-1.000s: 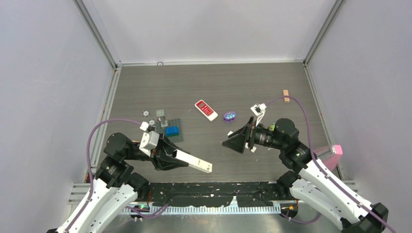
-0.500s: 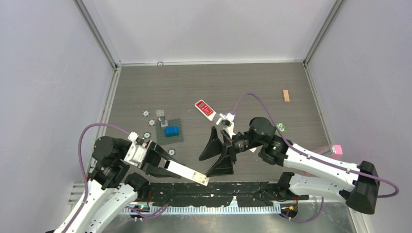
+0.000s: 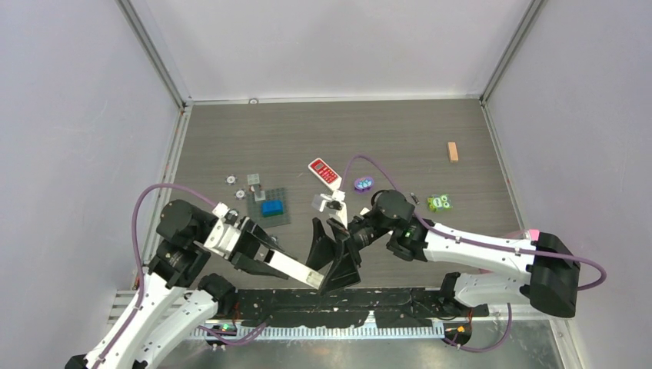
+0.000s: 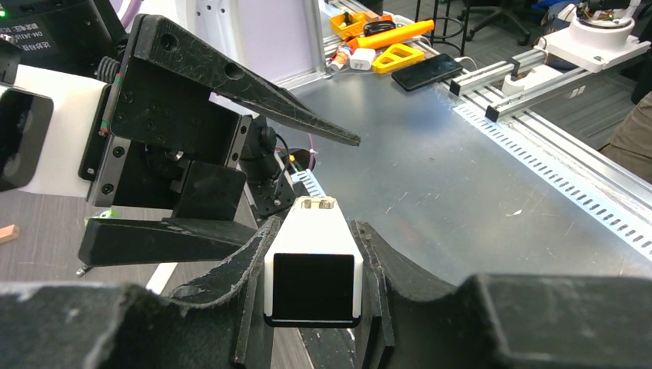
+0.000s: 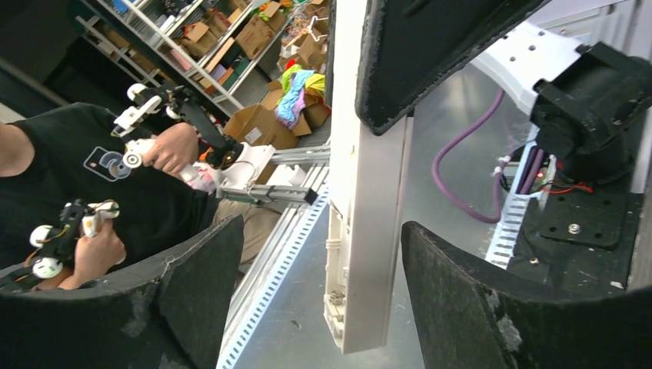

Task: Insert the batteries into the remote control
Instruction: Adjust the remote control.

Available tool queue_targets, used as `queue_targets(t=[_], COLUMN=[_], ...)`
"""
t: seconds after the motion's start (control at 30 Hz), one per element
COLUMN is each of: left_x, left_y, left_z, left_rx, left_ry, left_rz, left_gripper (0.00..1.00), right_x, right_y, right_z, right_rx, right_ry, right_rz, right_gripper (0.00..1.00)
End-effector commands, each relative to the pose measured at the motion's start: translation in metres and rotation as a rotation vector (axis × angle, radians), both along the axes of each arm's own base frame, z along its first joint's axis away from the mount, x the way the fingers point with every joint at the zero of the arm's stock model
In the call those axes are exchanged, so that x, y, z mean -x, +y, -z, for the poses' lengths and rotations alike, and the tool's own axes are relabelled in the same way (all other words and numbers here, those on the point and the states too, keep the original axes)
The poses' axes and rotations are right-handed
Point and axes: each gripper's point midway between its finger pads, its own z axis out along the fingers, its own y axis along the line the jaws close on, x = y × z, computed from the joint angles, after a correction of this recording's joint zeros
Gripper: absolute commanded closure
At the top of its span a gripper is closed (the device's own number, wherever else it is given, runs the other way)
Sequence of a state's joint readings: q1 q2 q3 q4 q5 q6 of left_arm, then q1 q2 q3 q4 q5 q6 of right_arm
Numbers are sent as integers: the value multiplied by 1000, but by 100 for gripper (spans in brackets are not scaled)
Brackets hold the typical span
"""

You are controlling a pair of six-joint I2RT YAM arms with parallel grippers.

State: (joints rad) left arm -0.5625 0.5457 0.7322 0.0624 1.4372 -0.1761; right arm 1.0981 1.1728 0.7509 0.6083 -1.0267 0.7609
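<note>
My left gripper (image 3: 260, 256) is shut on the remote control (image 3: 296, 269), a long white bar held over the table's near edge and pointing right. In the left wrist view its black end (image 4: 314, 286) sits between the left gripper's (image 4: 314, 228) two fingers. My right gripper (image 3: 330, 257) stands open, its jaws on either side of the remote's free end. The right wrist view shows that end (image 5: 369, 231) inside the right gripper's (image 5: 319, 231) gap, touching neither finger. A small blue-purple piece (image 3: 363, 184) lies mid-table. A slim orange piece (image 3: 453, 151) lies far right.
A wider white remote with a red face (image 3: 325, 174) lies mid-table. Left of it sits a grey baseplate (image 3: 281, 218) carrying a blue brick (image 3: 271, 207), with small white bits (image 3: 231, 179) nearby. Green round pieces (image 3: 439, 202) lie behind the right arm.
The right arm has swung left and toward the near edge, so its open jaws now straddle the remote's free end. The left gripper still holds the remote, which has shifted slightly.
</note>
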Motion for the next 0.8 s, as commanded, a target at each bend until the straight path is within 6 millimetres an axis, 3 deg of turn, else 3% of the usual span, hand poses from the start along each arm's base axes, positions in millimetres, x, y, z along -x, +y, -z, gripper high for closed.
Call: queue_targets(t=[0.0, 0.1, 0.17, 0.27, 0.4, 0.43, 0.47, 0.5, 0.6, 0.63, 0.77], left_x=[0, -4, -6, -8, -14, -16, -17, -19, -26, -32, -56], left_y=[0, -1, -2, -2, -4, -4, -4, -4, -3, -3, -1], left_z=[-10, -10, -10, -10, -8, -7, -7, -6, -7, -8, -23], left_rx=[30, 27, 28, 30, 33, 32, 32, 30, 26, 30, 99], left_ry=[-55, -45, -48, -50, -40, -35, -30, -23, 15, 33, 216], left_rz=[-9, -32, -49, -68, -113, -132, -147, -163, -248, -297, -498], left_gripper=[100, 100, 100, 100, 99, 91, 76, 53, 6, 1, 0], right_x=[11, 14, 14, 12, 10, 8, 8, 6, 0, -3, -14], right_y=[-2, 0, 1, 4, 7, 8, 8, 10, 14, 15, 17], right_z=[-25, -25, -25, -23, -24, -24, -24, -24, -23, -25, -28], right_rx=[-89, -81, -82, -73, -71, -69, -67, -65, -68, -79, -107], right_ry=[-19, 4, 21, 43, 58, 64, 66, 68, 68, 68, 42], right_rz=[-61, -71, -69, -51, -35, -23, -18, -7, 31, 58, 157], right_gripper=[25, 36, 48, 56, 77, 82, 85, 89, 94, 94, 94])
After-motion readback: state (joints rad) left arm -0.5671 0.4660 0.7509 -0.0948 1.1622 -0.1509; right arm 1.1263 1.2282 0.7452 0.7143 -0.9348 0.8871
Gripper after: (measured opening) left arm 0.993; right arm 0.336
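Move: My left hand still holds the remote control by its near end; its middle lies about 3 cm to the right of this hand and 1 cm back, level with it. The remote's free end is already between my open right fingers, its middle some 4 cm left and 2 cm ahead of the right hand. From the left hand, far below on the table, the blue block lies about 25 cm ahead and 9 left, the red-keyed remote some 36 ahead and 7 right. I close my right fingers from wide open onto the free part of the remote control, pinching it across its sides while that hand eases less than 2 cm left along it. Once they grip, I spread my left fingers wide to let go and draw that hand about 2.5 cm forward, off the remote, swinging some 15 degrees counter-clockwise. ##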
